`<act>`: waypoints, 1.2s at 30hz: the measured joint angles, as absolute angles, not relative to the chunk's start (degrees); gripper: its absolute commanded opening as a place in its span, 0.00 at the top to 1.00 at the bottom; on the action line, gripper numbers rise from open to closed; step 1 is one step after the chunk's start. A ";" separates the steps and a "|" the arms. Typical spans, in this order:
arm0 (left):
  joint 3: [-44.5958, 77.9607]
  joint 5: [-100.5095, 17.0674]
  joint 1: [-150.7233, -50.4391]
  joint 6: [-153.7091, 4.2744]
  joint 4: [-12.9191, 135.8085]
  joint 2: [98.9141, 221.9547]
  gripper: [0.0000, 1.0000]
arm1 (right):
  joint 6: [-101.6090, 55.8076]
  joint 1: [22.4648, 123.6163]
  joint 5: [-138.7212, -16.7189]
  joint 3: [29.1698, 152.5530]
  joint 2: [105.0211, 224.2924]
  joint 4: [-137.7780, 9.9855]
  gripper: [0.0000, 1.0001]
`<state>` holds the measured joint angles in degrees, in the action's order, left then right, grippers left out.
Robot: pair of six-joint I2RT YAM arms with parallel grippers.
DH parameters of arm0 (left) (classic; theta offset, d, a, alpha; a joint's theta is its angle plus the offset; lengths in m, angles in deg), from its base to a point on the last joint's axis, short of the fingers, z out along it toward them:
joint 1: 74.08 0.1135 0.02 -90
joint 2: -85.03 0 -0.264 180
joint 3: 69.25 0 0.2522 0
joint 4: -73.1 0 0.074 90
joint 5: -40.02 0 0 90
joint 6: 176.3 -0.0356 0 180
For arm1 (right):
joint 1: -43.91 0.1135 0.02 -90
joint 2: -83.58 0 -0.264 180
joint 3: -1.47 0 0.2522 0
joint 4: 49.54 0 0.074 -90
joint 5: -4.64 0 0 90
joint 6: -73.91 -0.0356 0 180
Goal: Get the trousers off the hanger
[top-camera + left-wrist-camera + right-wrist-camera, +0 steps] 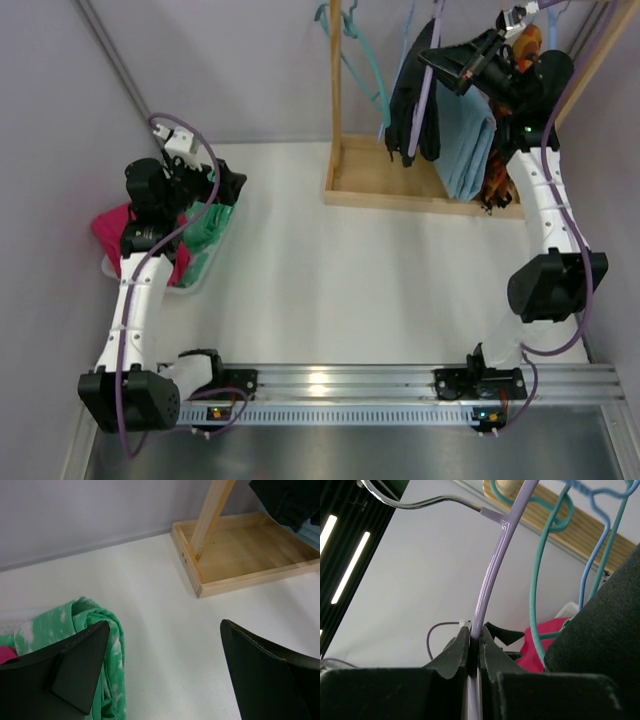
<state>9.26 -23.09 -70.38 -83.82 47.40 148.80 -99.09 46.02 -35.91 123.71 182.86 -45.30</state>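
Black trousers (pixel 412 95) hang on a lilac hanger (pixel 428 75) at the wooden rack, at the top right of the top view. My right gripper (pixel 432 58) is up at the rack, shut on the hanger's lilac arm. In the right wrist view the jaws (pixel 474 636) pinch the lilac hanger (pixel 495 565) just below its metal hook, and the black cloth of the trousers (pixel 605 645) fills the lower right. My left gripper (pixel 225 185) stands wide open and empty over the table's left side (pixel 165 625), far from the rack.
A teal hanger (pixel 535 580) and a blue hanger (pixel 592 555) hang next to the lilac one. A blue-grey garment (pixel 470 140) hangs right of the trousers. The rack's wooden base tray (pixel 400 190) lies on the table. A basket (pixel 190 282) at the left holds green cloth (pixel 75 622) and pink cloth (pixel 115 228).
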 measured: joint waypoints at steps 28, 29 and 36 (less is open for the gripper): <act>2.20 -32.38 -119.49 -101.32 66.65 150.22 0.01 | -101.43 44.91 -21.18 78.36 149.03 -35.82 1.00; 2.20 -33.99 -122.29 -100.97 67.92 150.61 0.01 | -100.86 44.89 -21.11 77.57 148.00 -36.45 1.00; 2.20 -43.90 -135.23 -99.75 76.99 156.93 0.01 | -97.34 44.86 -20.46 76.20 141.88 -40.93 1.00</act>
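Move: The black trousers hang over the purple hanger gripped in the right hand, their middle about 14 cm below that hand, 3 cm ahead and 3 cm to its left. It takes them to clear space roughly 20 cm back and 9 cm lower. The light blue cloth hangs some 8 cm right, 5 cm ahead and 18 cm below. From the left hand, the trousers lie about 38 cm right, 15 cm ahead and 12 cm higher. The trousers, on the hanger still pinched shut in the right fingers, are drawn back about 20 cm from the rack, dipping some 9 cm from midway, while that hand turns slightly counter-clockwise. The left hand, kept wide open, sweeps about 33 cm right and then also well back, towards the trousers, swinging clockwise some 45 degrees until its fingers point right at them. ##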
